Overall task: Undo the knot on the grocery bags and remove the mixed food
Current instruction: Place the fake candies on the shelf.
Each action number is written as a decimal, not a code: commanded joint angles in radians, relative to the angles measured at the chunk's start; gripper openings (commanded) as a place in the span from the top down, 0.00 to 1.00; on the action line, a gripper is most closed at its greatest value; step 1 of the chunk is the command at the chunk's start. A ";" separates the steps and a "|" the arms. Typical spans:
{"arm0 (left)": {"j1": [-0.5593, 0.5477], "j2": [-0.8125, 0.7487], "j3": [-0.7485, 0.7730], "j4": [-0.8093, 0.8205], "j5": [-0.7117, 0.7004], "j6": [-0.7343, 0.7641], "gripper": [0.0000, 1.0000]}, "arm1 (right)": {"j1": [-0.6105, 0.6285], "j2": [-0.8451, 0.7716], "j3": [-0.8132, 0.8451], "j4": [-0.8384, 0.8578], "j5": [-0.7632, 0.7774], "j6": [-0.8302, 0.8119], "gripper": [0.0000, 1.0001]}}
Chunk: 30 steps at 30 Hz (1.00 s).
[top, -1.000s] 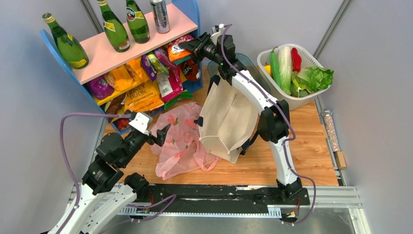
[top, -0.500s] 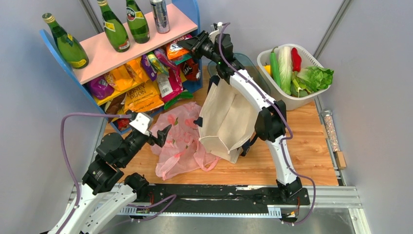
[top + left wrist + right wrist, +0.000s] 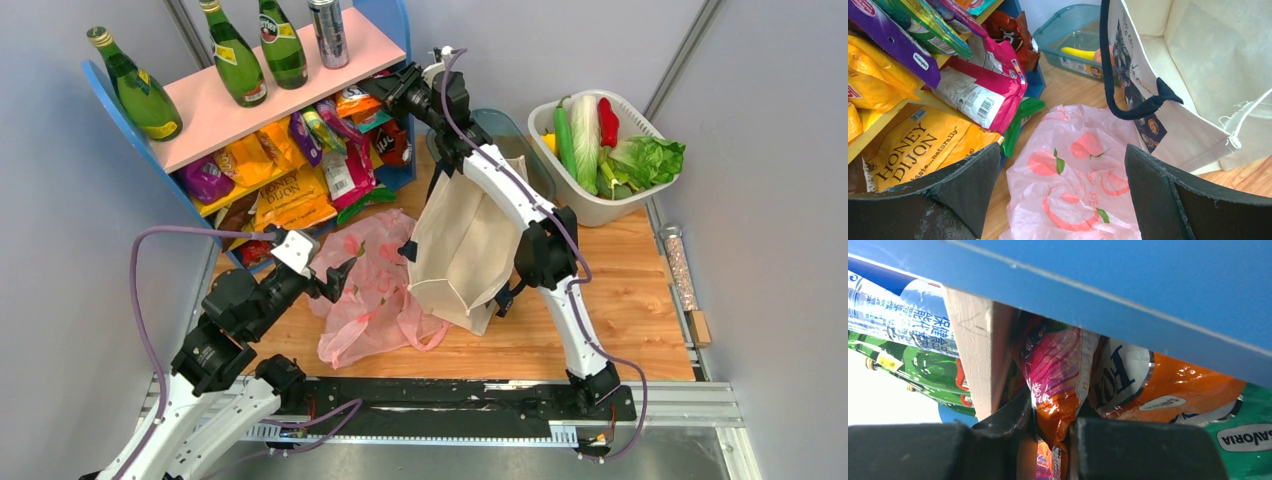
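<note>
The thin pink bag (image 3: pixel 375 290) lies flat and crumpled on the wood, its handles loose at the near side; no knot shows. My left gripper (image 3: pixel 338 275) hovers open high above the pink bag (image 3: pixel 1078 190), nothing between its fingers (image 3: pixel 973 180). The cream tote (image 3: pixel 465 245) with navy handles (image 3: pixel 1138 110) hangs against my right arm, mouth toward the left wrist view. My right gripper (image 3: pixel 378 90) reaches into the shelf, shut on an orange and magenta crisp packet (image 3: pixel 1063 385) under the blue shelf board (image 3: pixel 1098 295).
The blue and pink shelf (image 3: pixel 290 90) holds green bottles (image 3: pixel 240 60) on top and many snack packets (image 3: pixel 973 95) below. A white basket (image 3: pixel 600 205) at the right holds cucumber, cabbage, red pepper and lettuce. A teal bin (image 3: pixel 1068 30) holds a banana.
My right gripper has moved left and deeper into the shelf with the packet in it. The tote swung slightly with the arm. The left arm has barely shifted.
</note>
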State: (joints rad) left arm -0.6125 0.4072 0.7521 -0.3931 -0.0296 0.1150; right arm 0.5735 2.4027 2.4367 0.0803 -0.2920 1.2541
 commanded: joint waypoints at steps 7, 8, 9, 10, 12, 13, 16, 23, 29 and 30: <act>0.004 0.006 0.000 0.011 0.020 0.013 0.00 | 0.013 -0.003 0.081 0.144 0.079 -0.007 0.76; 0.004 0.005 0.000 0.011 0.020 0.012 0.00 | 0.012 -0.004 0.079 0.145 0.079 -0.009 0.73; 0.004 0.005 0.001 0.010 0.020 0.012 0.00 | 0.012 -0.008 0.076 0.146 0.077 -0.012 0.70; 0.004 0.004 0.000 0.010 0.020 0.013 0.00 | 0.014 -0.013 0.068 0.148 0.076 -0.016 0.68; 0.004 0.004 -0.001 0.009 0.020 0.013 0.00 | 0.014 -0.027 0.046 0.155 0.077 -0.023 0.63; 0.003 0.004 -0.001 0.009 0.020 0.013 0.00 | 0.013 -0.036 0.034 0.158 0.079 -0.025 0.61; 0.004 0.004 -0.001 0.009 0.020 0.013 0.00 | 0.014 -0.054 0.005 0.165 0.076 -0.029 0.57; 0.005 0.004 -0.001 0.008 0.020 0.014 0.00 | 0.018 -0.096 -0.068 0.204 0.067 -0.049 0.48; 0.004 0.004 -0.002 0.007 0.021 0.015 0.00 | 0.026 -0.171 -0.201 0.261 0.084 -0.059 0.42; 0.005 0.004 -0.003 0.008 0.022 0.015 0.00 | 0.028 -0.182 -0.219 0.270 0.085 -0.063 0.40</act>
State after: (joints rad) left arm -0.6125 0.4091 0.7521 -0.3931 -0.0223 0.1150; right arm 0.5888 2.3337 2.2692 0.2169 -0.2291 1.2121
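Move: The right hand still pinches the near edge of an orange packet of fake candies in the snack tier's right end; the packet's middle lies about 3 cm ahead and 3 cm left, at the same height. A teal packet lies roughly 2 cm ahead, 2 cm left and 8 cm below the hand. The silver can stands some 6 cm ahead, 7 cm left and 12 cm higher. From the left hand the candies lie about 35 cm ahead, 3 cm right and 6 cm higher. Easing forward about 1 cm into the shelf's right end, the right hand then opens its fingers from nearly shut to a bit over half, releasing their pinch on the orange packet. It bobs slightly up and down meanwhile, and finally starts straight back out, some 1 cm, away from the shelf end, still opening. ##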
